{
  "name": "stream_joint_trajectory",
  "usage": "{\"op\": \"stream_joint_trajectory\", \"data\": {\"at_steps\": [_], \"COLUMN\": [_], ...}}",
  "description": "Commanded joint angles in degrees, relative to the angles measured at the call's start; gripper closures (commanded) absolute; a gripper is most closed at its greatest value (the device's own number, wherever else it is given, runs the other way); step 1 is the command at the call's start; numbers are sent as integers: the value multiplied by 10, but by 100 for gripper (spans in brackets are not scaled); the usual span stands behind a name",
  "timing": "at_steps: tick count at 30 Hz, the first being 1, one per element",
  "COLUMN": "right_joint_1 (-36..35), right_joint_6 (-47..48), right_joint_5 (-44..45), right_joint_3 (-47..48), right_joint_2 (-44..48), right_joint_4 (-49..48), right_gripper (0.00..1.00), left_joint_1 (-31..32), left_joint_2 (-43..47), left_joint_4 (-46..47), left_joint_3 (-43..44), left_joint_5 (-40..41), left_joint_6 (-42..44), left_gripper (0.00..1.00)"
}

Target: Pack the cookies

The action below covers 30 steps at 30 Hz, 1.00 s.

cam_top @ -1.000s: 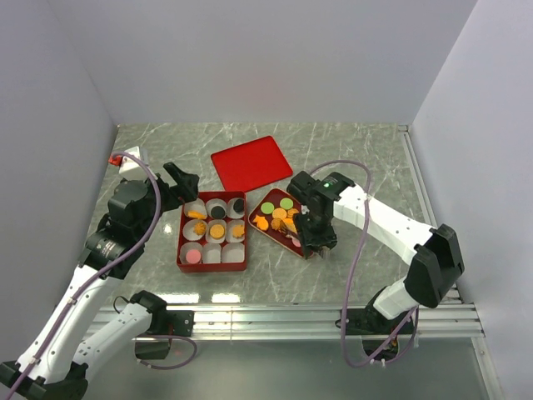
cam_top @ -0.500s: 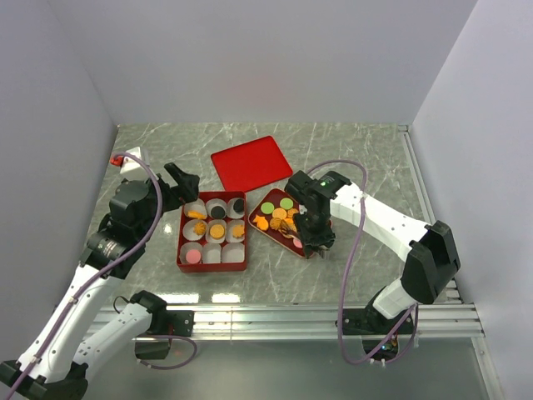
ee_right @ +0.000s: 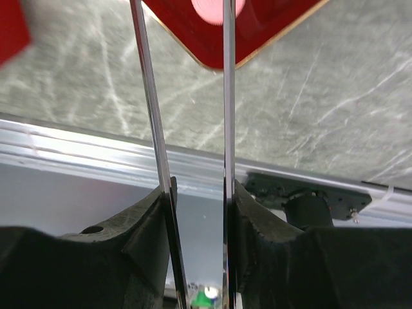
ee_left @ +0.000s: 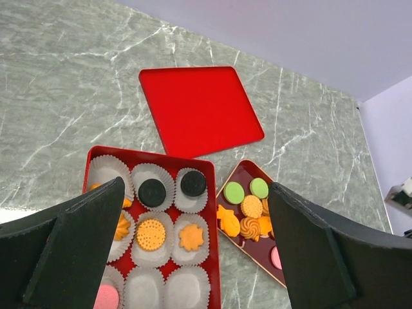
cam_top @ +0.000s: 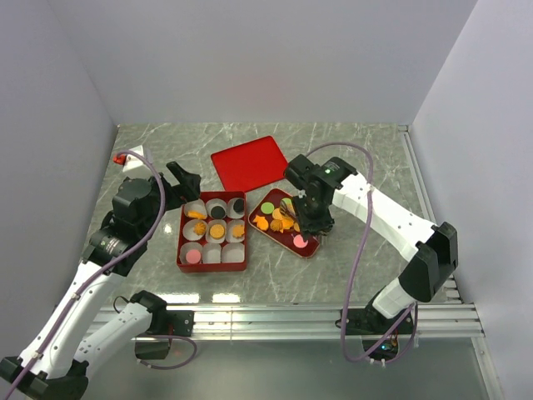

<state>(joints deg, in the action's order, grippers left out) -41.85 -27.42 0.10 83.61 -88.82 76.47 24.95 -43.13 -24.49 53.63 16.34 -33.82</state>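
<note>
Loose cookies, orange, green and pink, lie on a dark red tray. Beside it stands a red box of white paper cups; several hold cookies, black, orange and pink. My right gripper hangs over the tray, shut on metal tongs. The tong tips run out of the right wrist view near a pink cookie, and I cannot tell whether they hold anything. My left gripper hovers open above the box, nothing between its fingers.
A flat red lid lies behind the box and tray. A small red and white object sits at the back left by the wall. An aluminium rail runs along the table's near edge.
My right gripper has moved back from the tray's near corner to over its middle, squeezing the tongs narrower. A pink cookie at the near corner now shows. The left arm has barely moved.
</note>
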Motion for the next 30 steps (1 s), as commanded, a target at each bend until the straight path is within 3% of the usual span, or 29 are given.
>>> {"op": "stream_joint_trajectory", "data": {"at_steps": [1,12,18,23,30], "right_joint_1": [4,-15,-77,-148,-191], "right_joint_6": [-5,-3,-9,-4,15], "right_joint_5": [19,-54,-65,-67,-52], "right_joint_3": [54,157,208,268,295], "right_joint_2": [-9,-34,-73,-122,-174], "right_joint_4": [45,44,38,42,37], "right_gripper": [62,63,65,65,66], "left_joint_1": [0,0,0,0,0], "left_joint_2": [1,5,6,15,28], "left_joint_4": [24,23,15,1,-12], "left_joint_3": [-2,-3,3,17,23], "left_joint_5": [-3,4,13,66,81], "left_joint_6": [5,6,4,8,11], "left_gripper": [1,1,1,0,1]}}
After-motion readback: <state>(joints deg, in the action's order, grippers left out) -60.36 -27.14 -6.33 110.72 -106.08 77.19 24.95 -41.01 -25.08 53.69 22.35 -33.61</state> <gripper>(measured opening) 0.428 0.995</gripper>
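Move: The tongs in my right hand are bound for the box's empty cups in the near row, about 23 cm to my left, level with me fore and aft, some 15 cm below. The cookie tray's middle lies about 9 cm ahead and 5 cm left, its pink cookie 4 cm ahead and 3 cm left. The box's middle cracker cup is 6 cm ahead and 25 cm left. From my left hand the empty cups are about 8 cm back, 8 cm right and 29 cm below. With my right hand I keep my grip on the tongs, an orange cookie seemingly between their tips, and lift them about 5 cm off the tray with a little reach forward. Then I swing some 15 cm left towards the empty cups, easing back and starting to sink, turning about 20 degrees counter-clockwise. Late on, my open left hand shifts about 2 cm left. ##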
